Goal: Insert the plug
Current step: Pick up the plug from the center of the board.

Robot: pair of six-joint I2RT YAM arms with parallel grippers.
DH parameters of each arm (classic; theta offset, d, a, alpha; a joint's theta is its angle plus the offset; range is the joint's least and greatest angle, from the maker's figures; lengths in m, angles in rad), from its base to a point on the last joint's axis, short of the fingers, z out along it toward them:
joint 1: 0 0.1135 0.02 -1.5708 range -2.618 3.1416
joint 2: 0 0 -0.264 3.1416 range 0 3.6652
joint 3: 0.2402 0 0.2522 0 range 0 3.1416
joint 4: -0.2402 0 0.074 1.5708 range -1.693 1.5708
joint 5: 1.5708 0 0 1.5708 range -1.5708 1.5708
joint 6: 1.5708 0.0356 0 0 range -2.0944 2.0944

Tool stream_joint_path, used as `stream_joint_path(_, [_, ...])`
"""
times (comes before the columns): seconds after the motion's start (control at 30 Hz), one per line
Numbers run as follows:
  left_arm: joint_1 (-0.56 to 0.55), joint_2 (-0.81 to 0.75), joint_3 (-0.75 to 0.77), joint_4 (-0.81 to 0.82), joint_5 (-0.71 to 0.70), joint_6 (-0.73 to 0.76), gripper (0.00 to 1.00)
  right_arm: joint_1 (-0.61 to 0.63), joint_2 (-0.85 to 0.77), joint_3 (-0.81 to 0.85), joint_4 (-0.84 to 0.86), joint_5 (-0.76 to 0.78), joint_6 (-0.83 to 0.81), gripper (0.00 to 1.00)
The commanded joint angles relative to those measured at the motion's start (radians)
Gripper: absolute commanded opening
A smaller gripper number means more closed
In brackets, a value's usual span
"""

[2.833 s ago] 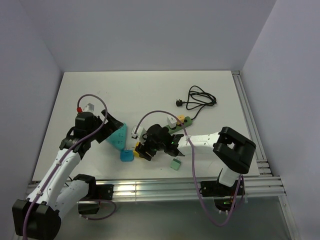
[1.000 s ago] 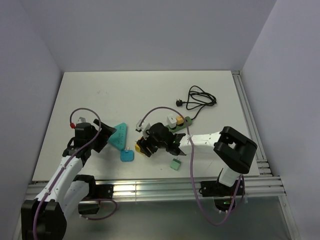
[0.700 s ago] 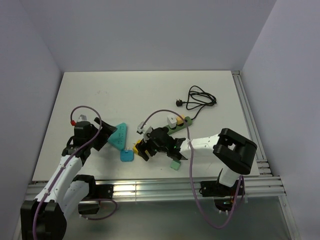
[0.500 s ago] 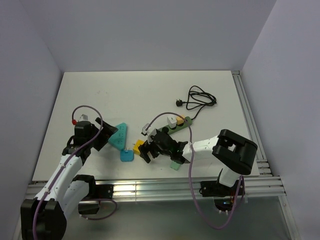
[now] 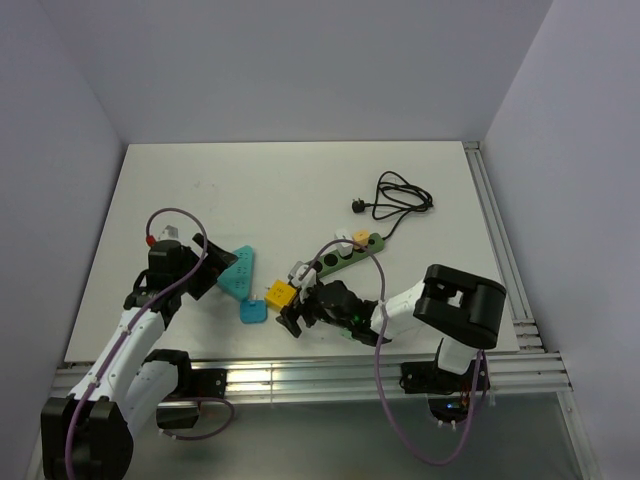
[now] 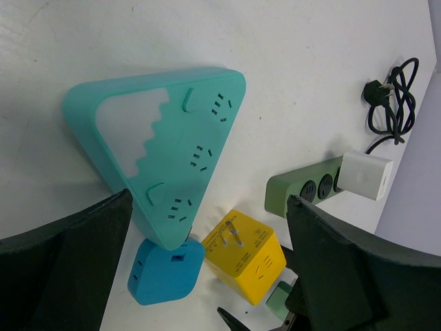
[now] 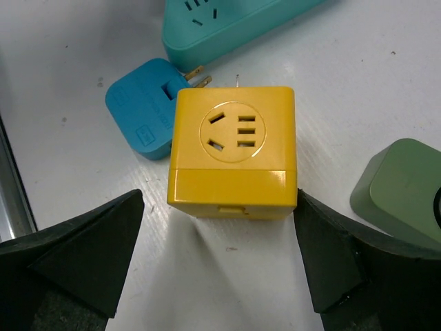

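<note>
The yellow cube plug (image 5: 278,293) lies free on the table, its prongs pointing toward the teal triangular power strip (image 5: 236,271). A blue plug (image 5: 253,311) lies against its left side. My right gripper (image 5: 293,318) stands open just to the right and front of the cube; in the right wrist view the cube (image 7: 234,148) sits ahead of the gripper (image 7: 220,276), between the spread fingers. My left gripper (image 5: 206,268) is open over the teal strip (image 6: 172,138), holding nothing. The left wrist view also shows the yellow cube (image 6: 244,255) and blue plug (image 6: 165,272).
A green power strip (image 5: 350,253) with a white adapter (image 6: 365,174) plugged in lies behind the right gripper; its end (image 7: 400,189) is just right of the cube. Its black cable (image 5: 400,195) coils at the back right. A small green block (image 5: 350,330) sits under the right arm.
My right gripper opened, let the yellow cube drop beside the blue plug, and drew back toward the near edge. The left arm has moved lower.
</note>
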Motion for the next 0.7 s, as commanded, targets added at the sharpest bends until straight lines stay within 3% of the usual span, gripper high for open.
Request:
stream_joint_path(0.0, [0.002, -0.008, 0.035, 0.023, 0.023, 0.026, 1.0, 0.001, 0.035, 0.034, 0.114, 0.029, -0.042, 0.95])
stream_joint_path(0.57, [0.0, -0.005, 0.051, 0.007, 0.017, 0.026, 0.99, -0.003, 0.147, 0.071, 0.18, 0.061, -0.03, 0.81])
stream_joint_path(0.6, [0.0, -0.003, 0.054, 0.007, 0.017, 0.026, 0.99, -0.009, 0.154, 0.071, 0.186, 0.058, -0.026, 0.8])
stream_joint_path(0.67, [0.0, 0.002, 0.055, 0.006, 0.017, 0.026, 0.99, -0.017, 0.164, 0.072, 0.195, 0.046, -0.016, 0.67])
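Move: Just beyond the right hand's open fingers sits the yellow plug, its middle about 3 cm ahead, 2 cm to the left and 2 cm lower. The blue plug lies some 6 cm left of the yellow plug and 4 cm nearer the base. Out to the hand's left, the teal triangle is about 13 cm left and 8 cm ahead; the green strip's middle is 13 cm right and 11 cm ahead. From the left hand, the yellow plug is some 14 cm right, 5 cm back and 8 cm below. Easing forward and down by under 2 cm each, with about 1 cm to its left, the right hand settles around the yellow plug, which already stands between its wide-open fingers. The fingers close by about a quarter of their range, bringing both pads in against the plug's opposite sides, the wrist hardly turning. ##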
